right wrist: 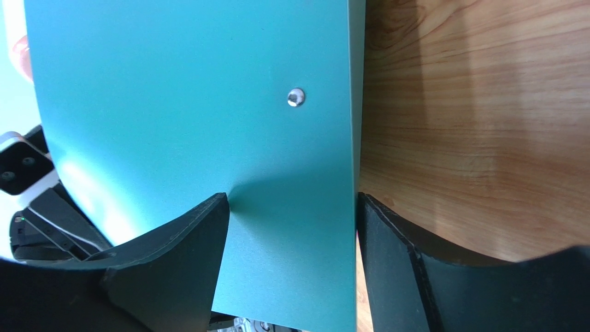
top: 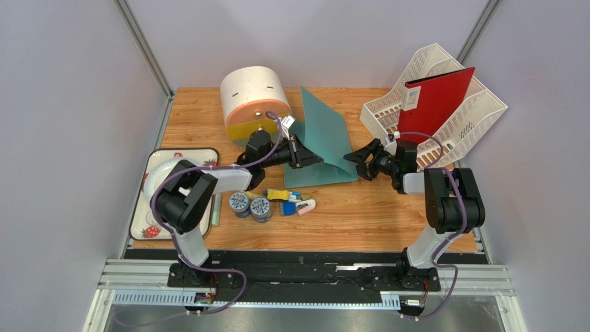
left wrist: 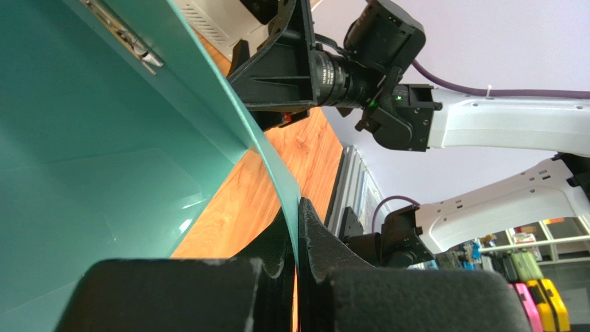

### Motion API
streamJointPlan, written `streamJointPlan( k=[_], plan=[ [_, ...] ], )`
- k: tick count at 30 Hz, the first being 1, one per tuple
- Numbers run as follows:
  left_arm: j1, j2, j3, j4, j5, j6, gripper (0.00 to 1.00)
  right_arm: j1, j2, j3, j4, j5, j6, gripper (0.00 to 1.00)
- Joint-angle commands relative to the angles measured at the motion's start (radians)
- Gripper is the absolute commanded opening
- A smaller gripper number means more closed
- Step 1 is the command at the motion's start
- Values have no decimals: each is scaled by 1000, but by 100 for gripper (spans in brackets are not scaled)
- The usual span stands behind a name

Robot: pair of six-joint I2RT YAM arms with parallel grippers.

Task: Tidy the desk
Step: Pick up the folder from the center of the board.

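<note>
A teal folder (top: 325, 131) stands half open, tent-like, on the wooden desk (top: 360, 207) at its middle back. My left gripper (top: 302, 153) is shut on the edge of one cover. In the left wrist view the thin teal sheet (left wrist: 104, 152) runs down between the closed fingers of the left gripper (left wrist: 298, 207), above the desk (left wrist: 242, 207). My right gripper (top: 354, 160) is open at the folder's right edge. In the right wrist view a teal corner (right wrist: 208, 104) with a rivet lies between the wide-apart fingers of the right gripper (right wrist: 291, 200), over the desk (right wrist: 471, 104).
A white file rack (top: 471, 114) at the back right holds a red folder (top: 440, 100). A white, orange and yellow cylinder (top: 253, 100) stands at the back. A strawberry-print tray (top: 149, 207) lies left. Two round rolls (top: 249, 205) and small yellow and blue items (top: 284, 196) lie in front.
</note>
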Motion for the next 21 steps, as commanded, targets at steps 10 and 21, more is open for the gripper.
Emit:
streamJointPlan(
  k=[10, 21],
  plan=[
    [1, 139, -37, 155, -40, -30, 0, 36, 38, 49, 81, -58, 19, 50],
    [1, 196, -39, 37, -72, -7, 0, 38, 14, 32, 81, -63, 15, 45]
  ],
)
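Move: Above the folder's near edge, the left hand already pinches the raised cover. The folder's middle is about 12 cm ahead of it and 12 cm down, the drawer cabinet some 22 cm ahead and 20 cm left, and the yellow sponge about 4 cm back and 13 cm left. The open right hand already straddles the spine's near end. From it, the folder's middle is roughly 8 cm ahead and 11 cm left, and the white rack 18 cm ahead and 25 cm right. Lowering the pinched cover about 5 cm towards the folder's base, the left hand also eases some 2 cm forward and keeps its grip. Meanwhile the right hand sinks about 2 cm over the spine's near end, drifting slightly forward and right, and its fingers narrow from wide to about half open around the spine, without shutting fully. ##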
